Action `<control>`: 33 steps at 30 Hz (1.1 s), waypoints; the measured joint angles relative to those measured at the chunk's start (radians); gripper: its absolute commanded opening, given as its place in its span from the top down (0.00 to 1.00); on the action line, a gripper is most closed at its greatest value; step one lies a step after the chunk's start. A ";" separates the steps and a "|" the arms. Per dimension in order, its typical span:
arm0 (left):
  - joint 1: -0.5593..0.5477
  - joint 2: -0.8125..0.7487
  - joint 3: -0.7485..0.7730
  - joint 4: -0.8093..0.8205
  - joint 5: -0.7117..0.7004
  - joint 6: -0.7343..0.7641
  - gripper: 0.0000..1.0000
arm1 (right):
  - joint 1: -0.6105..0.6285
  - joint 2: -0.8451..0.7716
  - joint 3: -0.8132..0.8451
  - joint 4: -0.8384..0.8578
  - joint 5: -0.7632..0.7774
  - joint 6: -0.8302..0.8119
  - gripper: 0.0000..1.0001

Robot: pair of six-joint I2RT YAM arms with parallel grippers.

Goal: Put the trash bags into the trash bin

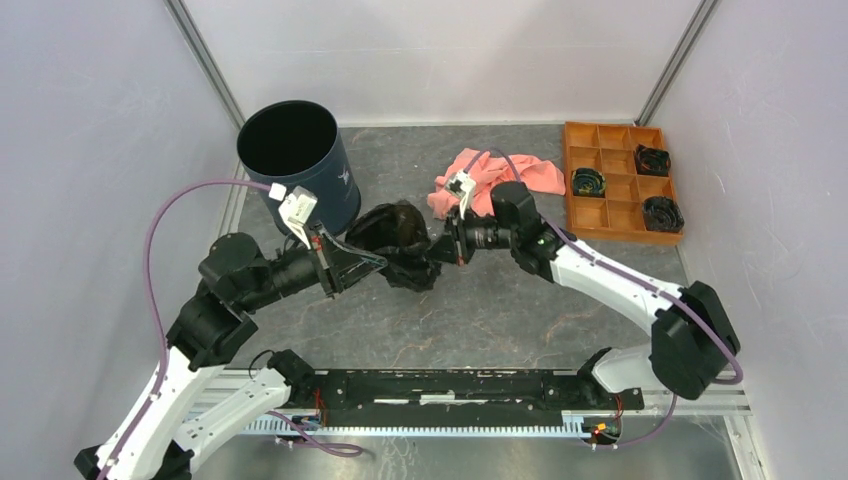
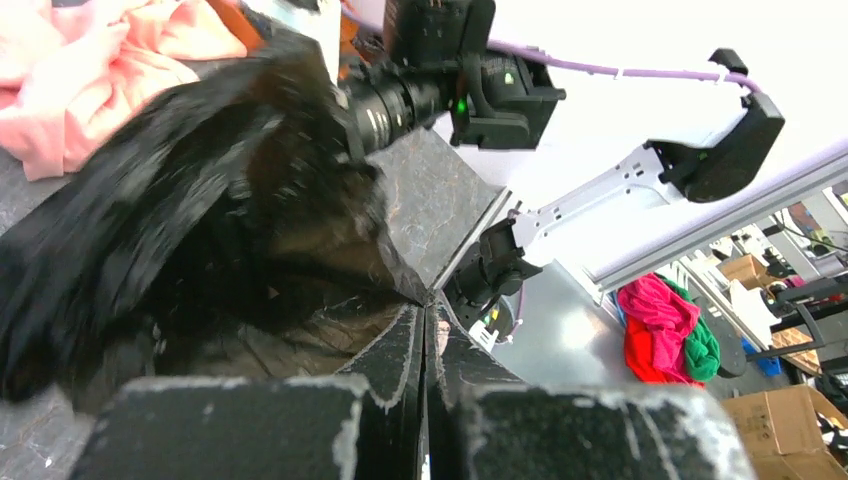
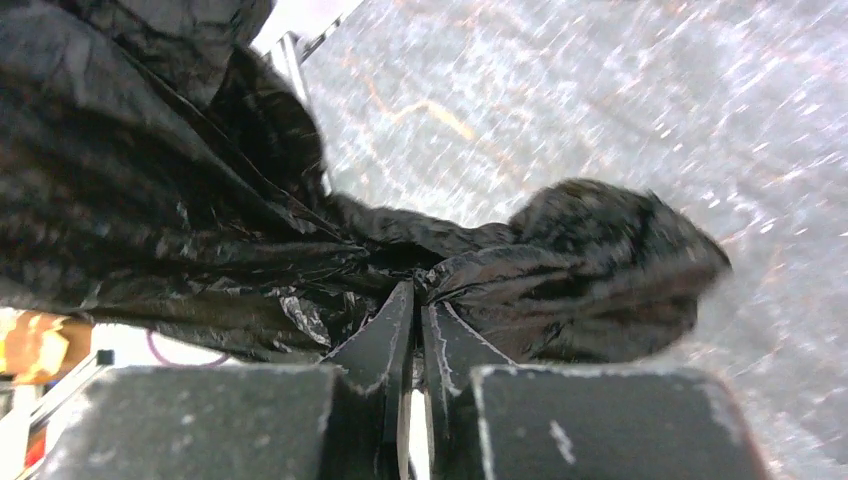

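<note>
The black, glossy, crumpled trash bag [image 1: 400, 240] hangs bunched between my two grippers over the middle of the table. From the left, my left gripper [image 1: 372, 258] is shut on the bag's edge; in the left wrist view its jaws [image 2: 430, 305] meet on the thin film of the bag [image 2: 200, 220]. My right gripper [image 1: 438, 250] comes from the right and is shut on a gathered fold of the bag [image 3: 150, 200], its tips [image 3: 415, 290] pinched together. The dark navy trash bin [image 1: 325, 190] stands upright at the back left, behind my left gripper, its mouth open.
A salmon-pink cloth [image 1: 500, 178] lies behind the right wrist. An orange compartment tray [image 1: 612, 232] with dark round parts sits at the back right. White walls close in the table's left, right and back sides. The grey marbled tabletop [image 3: 600, 120] lies under the bag.
</note>
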 measured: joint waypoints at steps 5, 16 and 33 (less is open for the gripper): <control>0.000 -0.006 -0.098 0.033 0.021 -0.026 0.98 | 0.000 0.095 0.160 -0.112 0.127 -0.100 0.70; -0.002 0.163 -0.435 0.322 0.104 -0.176 0.98 | -0.025 0.130 0.294 -0.451 0.671 -0.304 0.21; -0.011 0.166 -0.304 0.122 0.121 -0.035 0.02 | 0.080 -0.394 -0.229 -0.364 0.476 -0.201 0.08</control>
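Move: The black trash bag is already held high between both hands. Its middle lies about 7 cm ahead of the left hand, 1 cm to its right and some 11 cm lower; from the right hand it is around 5 cm left, 1 cm back and 5 cm higher. From the left hand, the trash bin's middle stands roughly 27 cm ahead, 19 cm left and 25 cm down. The pink cloth lies some 22 cm ahead of the right hand, 13 cm to its right, 17 cm lower. Down goes the left hand, about 18 cm with a little drift right, its still-shut fingers lowering the bag while tipping down some 25 degrees; near the bottom they open wide, let go, and the hand rises about 4 cm. The right hand opens and lets go of the bag, sweeps 11 cm forward, swings back and to the right while rolling and turning clockwise, sinks about 7 cm, then starts returning left. ##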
